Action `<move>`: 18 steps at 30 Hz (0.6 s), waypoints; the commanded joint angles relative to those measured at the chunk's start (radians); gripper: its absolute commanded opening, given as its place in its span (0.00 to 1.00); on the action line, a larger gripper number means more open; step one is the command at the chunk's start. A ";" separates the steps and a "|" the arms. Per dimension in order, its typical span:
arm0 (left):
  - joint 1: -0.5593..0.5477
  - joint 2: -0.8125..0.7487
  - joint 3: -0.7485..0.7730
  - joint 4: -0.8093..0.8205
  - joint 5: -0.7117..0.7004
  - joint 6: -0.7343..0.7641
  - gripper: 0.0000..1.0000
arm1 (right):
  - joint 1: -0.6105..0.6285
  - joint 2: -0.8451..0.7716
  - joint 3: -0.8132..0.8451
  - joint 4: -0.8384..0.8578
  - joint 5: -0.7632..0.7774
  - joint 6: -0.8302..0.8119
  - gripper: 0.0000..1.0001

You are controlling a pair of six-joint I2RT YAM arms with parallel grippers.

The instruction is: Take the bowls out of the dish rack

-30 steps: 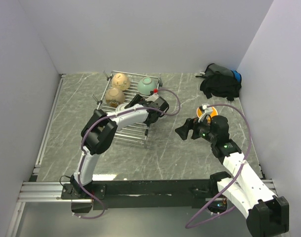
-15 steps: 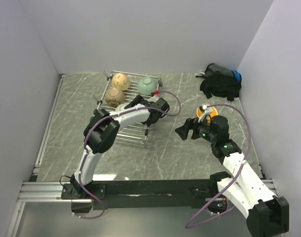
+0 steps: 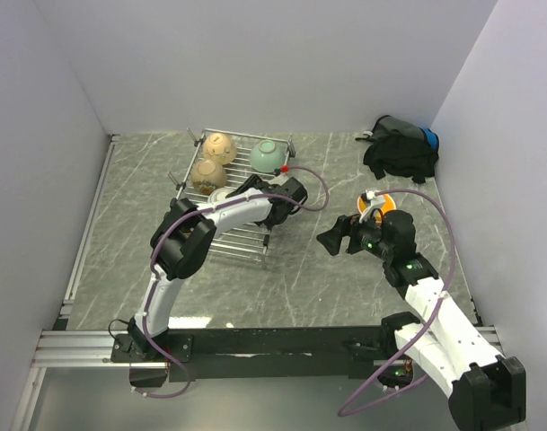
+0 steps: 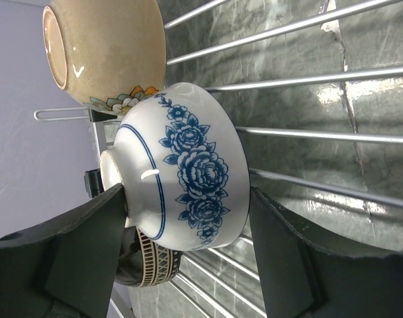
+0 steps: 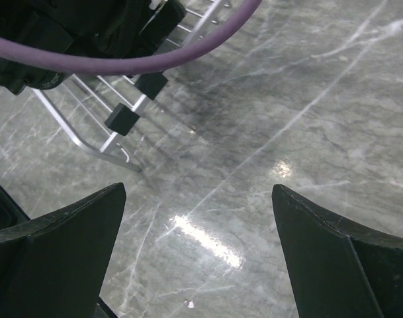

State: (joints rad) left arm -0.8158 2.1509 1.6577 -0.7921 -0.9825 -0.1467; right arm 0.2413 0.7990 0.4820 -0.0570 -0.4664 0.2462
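Note:
The silver wire dish rack (image 3: 242, 244) sits at the back left of the table. In it are a tan bowl (image 3: 219, 145), a speckled brown bowl (image 3: 207, 175) and a pale green bowl (image 3: 267, 156). My left gripper (image 3: 233, 193) reaches into the rack. In the left wrist view its fingers (image 4: 89, 252) press the foot and rim of a white bowl with blue flowers (image 4: 188, 172), tipped on its side. A dark patterned bowl (image 4: 145, 262) lies partly hidden under it. My right gripper (image 3: 331, 241) hangs open over bare table, nothing between its fingers (image 5: 62, 245).
An orange bowl (image 3: 379, 203) stands on the table just behind the right arm's wrist. A black bag (image 3: 401, 148) lies at the back right corner. White walls close in the table on three sides. The rack's near corner and feet (image 5: 125, 119) show in the right wrist view.
The left gripper's fingers have closed in on the white and blue bowl, and the wrist has edged slightly. The right arm has hardly moved.

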 commanded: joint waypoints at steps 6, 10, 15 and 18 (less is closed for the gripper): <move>0.000 -0.247 0.022 0.092 0.060 0.018 0.47 | 0.164 0.018 0.059 0.114 0.041 -0.002 1.00; 0.027 -0.328 -0.041 0.155 0.136 -0.002 0.46 | 0.237 0.055 0.081 0.192 0.046 -0.004 1.00; 0.075 -0.460 -0.082 0.223 0.318 -0.070 0.46 | 0.338 0.098 0.055 0.456 -0.028 -0.002 1.00; 0.090 -0.546 -0.124 0.269 0.434 -0.109 0.46 | 0.387 0.156 0.079 0.520 0.001 -0.030 1.00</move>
State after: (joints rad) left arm -0.7502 1.7424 1.5642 -0.6342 -0.7097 -0.1932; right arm 0.5655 0.9039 0.5129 0.2497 -0.4656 0.2451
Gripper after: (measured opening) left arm 0.731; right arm 0.996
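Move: The left fingers already grip the blue-and-white bowl, which is still down in the rack; the open right gripper it is to meet waits about 25 cm to the right, 13 cm back and 7 cm higher. Close by the held bowl, the beige bowl sits some 5 cm ahead and 5 cm left of the left hand, and the black bowl 9 cm back and 7 cm left. From the right hand, the blue-and-white bowl lies about 13 cm ahead, 25 cm left and 7 cm lower. Keeping its pinch on the blue-and-white bowl, the left hand lifts it almost straight up out of the rack by about 12 cm, away from the beige and black bowls, rolling some 30 degrees so that its left side drops. Meanwhile the right hand, empty and wide open, swings left about 10 cm towards the bowl, rising some 5 cm, turning counter-clockwise and tipping its fingers up. ##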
